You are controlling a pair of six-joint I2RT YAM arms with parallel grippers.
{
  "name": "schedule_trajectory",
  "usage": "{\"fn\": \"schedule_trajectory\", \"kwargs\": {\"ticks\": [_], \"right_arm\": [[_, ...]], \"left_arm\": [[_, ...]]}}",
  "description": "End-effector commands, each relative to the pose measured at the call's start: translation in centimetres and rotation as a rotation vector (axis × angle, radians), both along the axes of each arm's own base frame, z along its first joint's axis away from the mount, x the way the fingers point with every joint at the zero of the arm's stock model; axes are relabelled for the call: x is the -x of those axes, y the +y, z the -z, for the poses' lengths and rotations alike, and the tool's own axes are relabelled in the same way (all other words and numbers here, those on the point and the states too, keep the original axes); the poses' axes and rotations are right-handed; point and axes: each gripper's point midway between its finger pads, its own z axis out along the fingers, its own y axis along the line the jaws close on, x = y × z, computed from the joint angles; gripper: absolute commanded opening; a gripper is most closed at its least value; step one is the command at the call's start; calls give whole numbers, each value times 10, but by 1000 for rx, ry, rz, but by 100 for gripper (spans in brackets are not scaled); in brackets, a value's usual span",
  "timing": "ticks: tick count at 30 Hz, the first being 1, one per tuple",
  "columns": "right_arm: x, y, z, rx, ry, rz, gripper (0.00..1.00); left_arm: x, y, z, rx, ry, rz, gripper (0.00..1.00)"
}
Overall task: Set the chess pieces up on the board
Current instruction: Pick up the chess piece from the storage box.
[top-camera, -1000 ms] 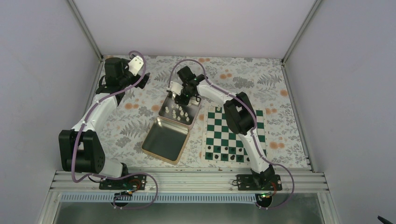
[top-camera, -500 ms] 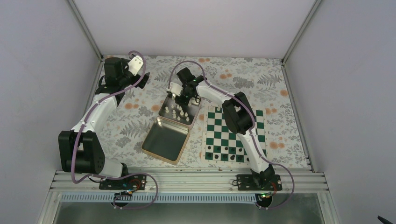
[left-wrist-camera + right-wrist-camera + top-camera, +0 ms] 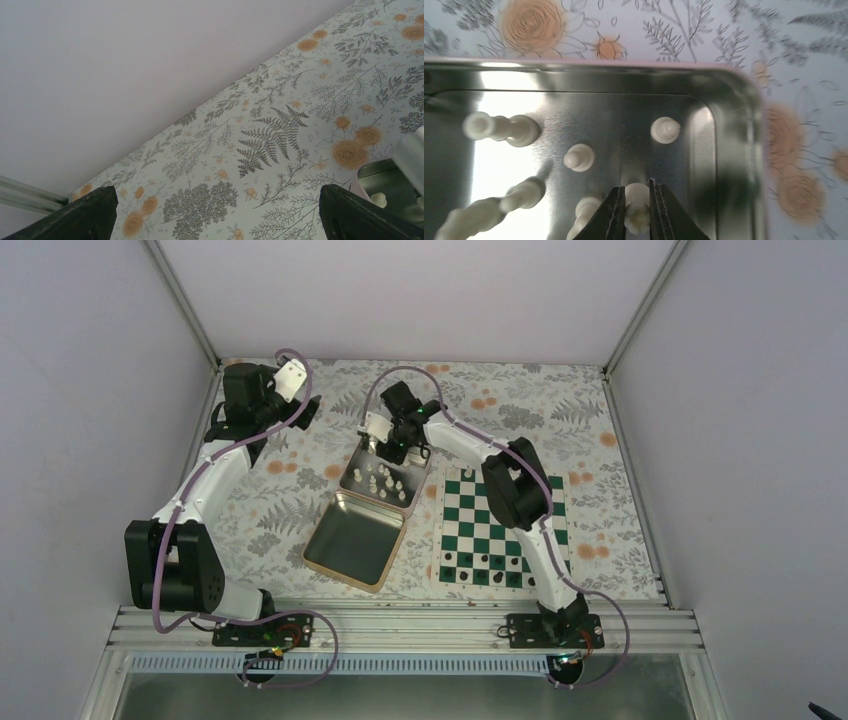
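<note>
Several cream-white chess pieces (image 3: pixel 579 157) lie and stand in one half of the open silver tin (image 3: pixel 724 130). My right gripper (image 3: pixel 636 192) reaches down into that half and is shut on one white piece (image 3: pixel 637 212), which sits pinched between the two fingers. From above, the right gripper (image 3: pixel 393 447) hangs over the tin's far end. The green and white board (image 3: pixel 500 530) lies to the right of the tin, with one white piece (image 3: pixel 467 472) at its far left corner. My left gripper (image 3: pixel 220 220) is open over bare cloth at the back left, holding nothing.
Small dark pieces (image 3: pixel 480 578) line the board's near row. The tin's other half (image 3: pixel 357 540) lies open toward the near side. A floral cloth (image 3: pixel 300 500) covers the table. White walls close in at the back and both sides.
The right gripper's fingers have closed around a white piece in the tin, and its wrist has shifted slightly. The left arm has not moved.
</note>
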Motion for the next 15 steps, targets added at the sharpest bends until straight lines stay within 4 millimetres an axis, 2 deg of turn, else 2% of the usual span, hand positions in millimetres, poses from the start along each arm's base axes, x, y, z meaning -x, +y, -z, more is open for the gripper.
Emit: {"fn": "schedule_trajectory", "kwargs": {"ticks": [1,4,5,8,11,14,15], "right_arm": [[3,0,-78,-78,-102,-5,9],[8,-15,-114,-116,-122,11,8],[10,-23,-132,-131,-140,21,8],[12,-57,-154,-131,-150,83,8],[11,-109,-162,-124,-145,181,9],[14,-173,-163,-110,-147,303,8],[17,-195,-171,-116,-163,344,8]], "left_arm": [[2,-5,-12,10,-31,19,100],[2,-4,-15,9,-37,16,100],[2,-4,-16,9,-38,15,100],[2,-4,-16,8,-38,14,100],[2,-4,-15,10,-38,17,100],[2,-6,-14,14,-35,26,100],[2,-6,-14,17,-34,28,100]]}}
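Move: The right hand already pinches a white chess piece low in the storage box. The middle of the board's far row, where it seems bound, lies about 29 cm to its right and 5 cm back, some 3 cm lower. The box's right rim crosses the way 12 cm to the right, roughly level fore and aft; the corner piece stands about 3 cm left and 2 cm ahead. From the left hand, that row is some 42 cm right, 8 cm back and 23 cm down. Keeping its pinch on the white piece, the right hand draws it up out of the storage box, first almost straight up and gathering speed, then swinging right towards the board's side while the climb eases. It ends about 18 cm higher and 12 cm to the right, the wrist turning some 20 degrees on the way, fingers staying shut on the piece. ##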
